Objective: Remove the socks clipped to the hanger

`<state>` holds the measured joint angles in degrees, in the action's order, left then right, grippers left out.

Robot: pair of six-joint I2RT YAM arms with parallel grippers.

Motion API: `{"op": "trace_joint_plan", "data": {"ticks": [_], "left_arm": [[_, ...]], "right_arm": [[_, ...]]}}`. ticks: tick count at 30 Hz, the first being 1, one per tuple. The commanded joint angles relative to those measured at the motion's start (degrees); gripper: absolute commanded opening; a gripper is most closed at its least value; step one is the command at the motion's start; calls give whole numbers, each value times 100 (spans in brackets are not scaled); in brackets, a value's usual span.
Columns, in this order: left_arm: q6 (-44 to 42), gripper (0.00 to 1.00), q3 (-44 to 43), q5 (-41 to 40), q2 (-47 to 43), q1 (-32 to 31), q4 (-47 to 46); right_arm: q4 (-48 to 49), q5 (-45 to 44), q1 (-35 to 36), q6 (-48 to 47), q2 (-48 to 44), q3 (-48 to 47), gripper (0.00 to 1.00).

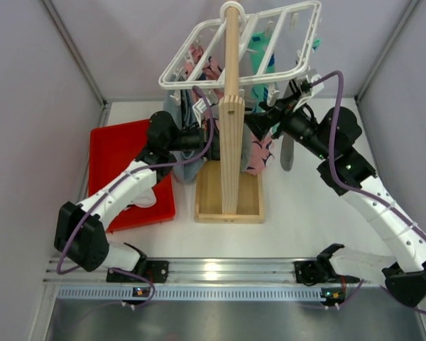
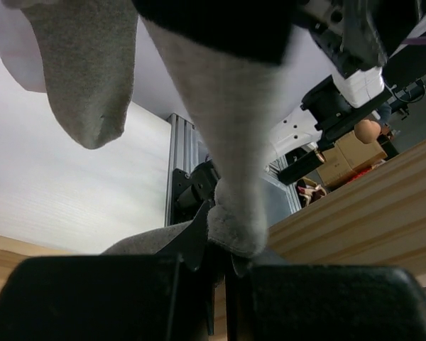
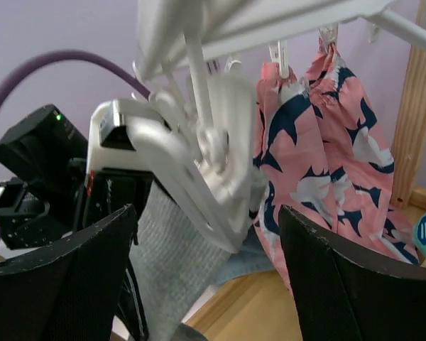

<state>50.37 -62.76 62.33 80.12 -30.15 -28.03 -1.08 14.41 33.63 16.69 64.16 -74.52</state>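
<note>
The white grid hanger (image 1: 241, 42) hangs from the top of the wooden post, with socks and cloths clipped under it. My left gripper (image 2: 224, 249) is shut on the toe of a hanging grey sock (image 2: 227, 156). A second grey sock (image 2: 85, 78) hangs to its upper left. From above, the left gripper (image 1: 201, 138) sits left of the post, under the hanger. My right gripper (image 3: 207, 213) stands open, its fingers (image 3: 64, 284) either side of a white clip (image 3: 213, 163) that holds a grey sock (image 3: 174, 263). A teal sock (image 1: 259, 53) hangs at the back.
The pale wooden post (image 1: 232, 106) rises from a box base (image 1: 228, 192) between my arms. A pink cloth with navy print (image 3: 326, 156) hangs just right of the post. A red tray (image 1: 121, 163) lies under the left arm. A grey piece (image 1: 287, 153) hangs at the right.
</note>
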Motion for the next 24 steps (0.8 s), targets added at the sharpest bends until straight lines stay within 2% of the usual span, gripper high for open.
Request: {"op": "trace_joint_plan", "data": {"ticks": [1,4,10,24], "left_arm": [[87,0,-315,166,-145,-35,-299],[140,0,-368,227,-163,-43,-299],[175,0,-430,341,-216,-131,-299],[192,0,-377,588,-242,-228,-299]], "right_arm": [[793,-167,65,176,-447,463,79],[1249,-194,65,317,-606,868,92],[2216,-79,56,659,-642,1343,99],[4300,413,-67,1310,315,1432,99]]}}
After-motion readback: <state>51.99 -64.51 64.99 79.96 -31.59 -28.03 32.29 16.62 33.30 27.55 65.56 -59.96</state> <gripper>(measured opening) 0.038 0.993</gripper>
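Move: Just above the right hand, some 4 cm up and level with it both ways, is the white clip of the grey striped sock. The sock's middle is about 5 cm lower than that hand, 4 cm to its left and 2 cm back; the pink star socks hang roughly 15 cm ahead, 11 cm left and 4 cm lower. From the left hand, already closed on the striped sock, the clip is about 13 cm up, 5 cm ahead and 5 cm right. Spreading its already parted fingers fully, the right hand dips about 2 cm below the clip, then rises some 3 cm and swings about 2 cm left, its fingertips tipping up roughly 15 degrees so the open jaws straddle the clip. The left hand keeps its pinch on the striped sock, easing back 1.5 cm and up 1 cm. ##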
